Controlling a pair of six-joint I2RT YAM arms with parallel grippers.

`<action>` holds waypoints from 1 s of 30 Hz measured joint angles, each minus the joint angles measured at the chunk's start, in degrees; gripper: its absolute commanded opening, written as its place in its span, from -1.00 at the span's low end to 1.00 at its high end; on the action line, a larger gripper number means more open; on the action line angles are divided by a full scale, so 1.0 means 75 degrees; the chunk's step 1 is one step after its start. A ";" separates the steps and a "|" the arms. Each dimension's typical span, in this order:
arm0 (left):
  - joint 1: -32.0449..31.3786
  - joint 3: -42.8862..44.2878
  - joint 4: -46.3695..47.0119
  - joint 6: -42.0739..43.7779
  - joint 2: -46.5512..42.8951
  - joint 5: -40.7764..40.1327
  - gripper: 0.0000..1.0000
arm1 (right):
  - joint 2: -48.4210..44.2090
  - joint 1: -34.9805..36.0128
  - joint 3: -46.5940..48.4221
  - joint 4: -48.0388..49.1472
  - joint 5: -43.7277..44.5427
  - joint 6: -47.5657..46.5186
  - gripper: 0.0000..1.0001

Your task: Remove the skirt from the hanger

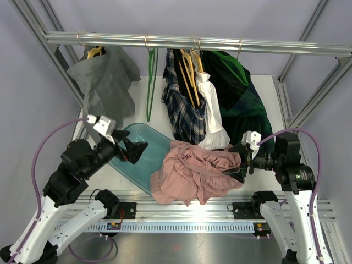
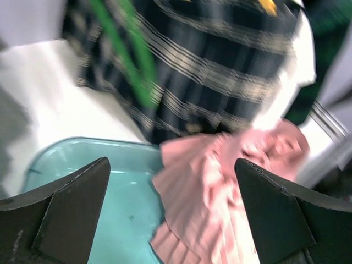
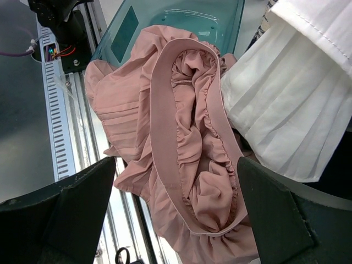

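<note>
The pink pleated skirt (image 1: 192, 171) lies in a heap on the table, its left edge draped over a teal tray (image 1: 137, 159). A bare green hanger (image 1: 150, 82) hangs from the rail. My left gripper (image 1: 135, 149) is open over the tray, left of the skirt, with nothing between its fingers. In the left wrist view the skirt (image 2: 220, 192) sits below the gripper (image 2: 171, 160), and the hanger (image 2: 129, 55) is blurred. My right gripper (image 1: 239, 165) is open at the skirt's right edge. In the right wrist view the gripper (image 3: 176, 159) frames the skirt's elastic waistband (image 3: 165, 121).
On the rail (image 1: 198, 43) hang a grey garment (image 1: 104, 82), a navy plaid skirt (image 1: 181, 104), a white pleated skirt (image 1: 212, 115) and a dark green plaid one (image 1: 242, 99), the last three close behind the pink heap. The table's metal front rail (image 3: 55, 110) runs just beside it.
</note>
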 measured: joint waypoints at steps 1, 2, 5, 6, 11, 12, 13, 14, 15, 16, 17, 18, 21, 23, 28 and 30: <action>-0.0023 -0.0189 0.0041 0.0006 -0.0137 0.0216 0.98 | 0.0012 -0.0032 0.0000 0.0000 0.0000 -0.0023 0.99; -0.0073 -0.0408 0.0073 0.0009 -0.0251 0.0463 0.98 | 0.0023 -0.0067 0.0000 0.0000 -0.0003 -0.0044 0.99; -0.0539 -0.1116 0.0344 -0.0015 -0.0294 0.0889 0.98 | 0.0052 -0.0157 -0.0006 0.0003 -0.0023 -0.0070 0.99; -0.0833 -0.1341 0.0434 -0.0038 -0.0224 0.0903 0.98 | 0.0058 -0.0178 -0.0009 0.0003 -0.0029 -0.0073 0.99; -0.3448 -0.1883 0.0825 -0.0099 0.0842 -0.0347 0.98 | 0.0067 -0.0274 -0.0073 0.0006 -0.0035 -0.0076 0.99; -0.3905 -0.1886 0.0947 -0.0122 0.1195 -0.0731 0.98 | 0.0064 -0.0291 -0.0085 0.0003 -0.0035 -0.0076 0.99; -0.4281 -0.1897 0.1113 -0.0157 0.1565 -0.1157 0.98 | 0.0064 -0.0303 -0.0090 0.0003 -0.0035 -0.0076 0.99; -0.4532 -0.1935 0.1294 -0.0187 0.1903 -0.1620 0.98 | 0.0064 -0.0309 -0.0099 0.0006 -0.0038 -0.0076 0.99; -0.4709 -0.1990 0.1478 -0.0201 0.2197 -0.2025 0.98 | 0.0064 -0.0315 -0.0111 0.0003 -0.0038 -0.0076 0.99; -0.4826 -0.2063 0.1679 -0.0204 0.2396 -0.2352 0.98 | 0.0058 -0.0315 -0.0117 0.0003 -0.0038 -0.0076 0.99; -0.4919 -0.2171 0.1918 -0.0207 0.2597 -0.2690 0.98 | 0.0058 -0.0315 -0.0119 0.0003 -0.0041 -0.0076 0.99; -0.4983 -0.2288 0.2139 -0.0201 0.2804 -0.2999 0.98 | 0.0055 -0.0315 -0.0119 0.0003 -0.0044 -0.0076 0.99; -0.5082 -0.2468 0.2713 -0.0207 0.3456 -0.3716 0.98 | 0.0020 -0.0315 -0.0119 0.0000 -0.0055 -0.0076 0.99; -0.5097 -0.2509 0.3089 -0.0248 0.3891 -0.4051 0.90 | -0.0020 -0.0315 -0.0122 0.0000 -0.0058 -0.0076 0.99; -0.5138 -0.2675 0.4033 -0.0487 0.4462 -0.4281 -0.20 | -0.0093 -0.0315 -0.0122 0.0000 -0.0067 -0.0076 0.99; -0.5167 -0.2713 0.4339 -0.0554 0.4543 -0.4269 -0.87 | -0.0093 -0.0315 -0.0122 0.0000 -0.0096 -0.0076 0.99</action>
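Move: The heaped pink skirt's middle lies about 25 cm to the left gripper's right, roughly level with it forward, and some 22 cm below. The teal basin is nearly underneath, about 4 cm ahead and 28 cm down. The green hanger hangs some 20 cm ahead and 5 cm right; the plaid skirt about 20 cm ahead and 19 cm right. From the right gripper the pink skirt is about 18 cm left, 2 cm ahead and 13 cm below. Bring the wide-open left gripper down some 20 cm and 15 cm to the right, over the basin to the pink skirt's near-left part by the waistband, swinging back about 6 cm on the way and forward again. Roll the hand's left side up some 20 degrees, then close the fingers most of the way, pinching the cloth. ##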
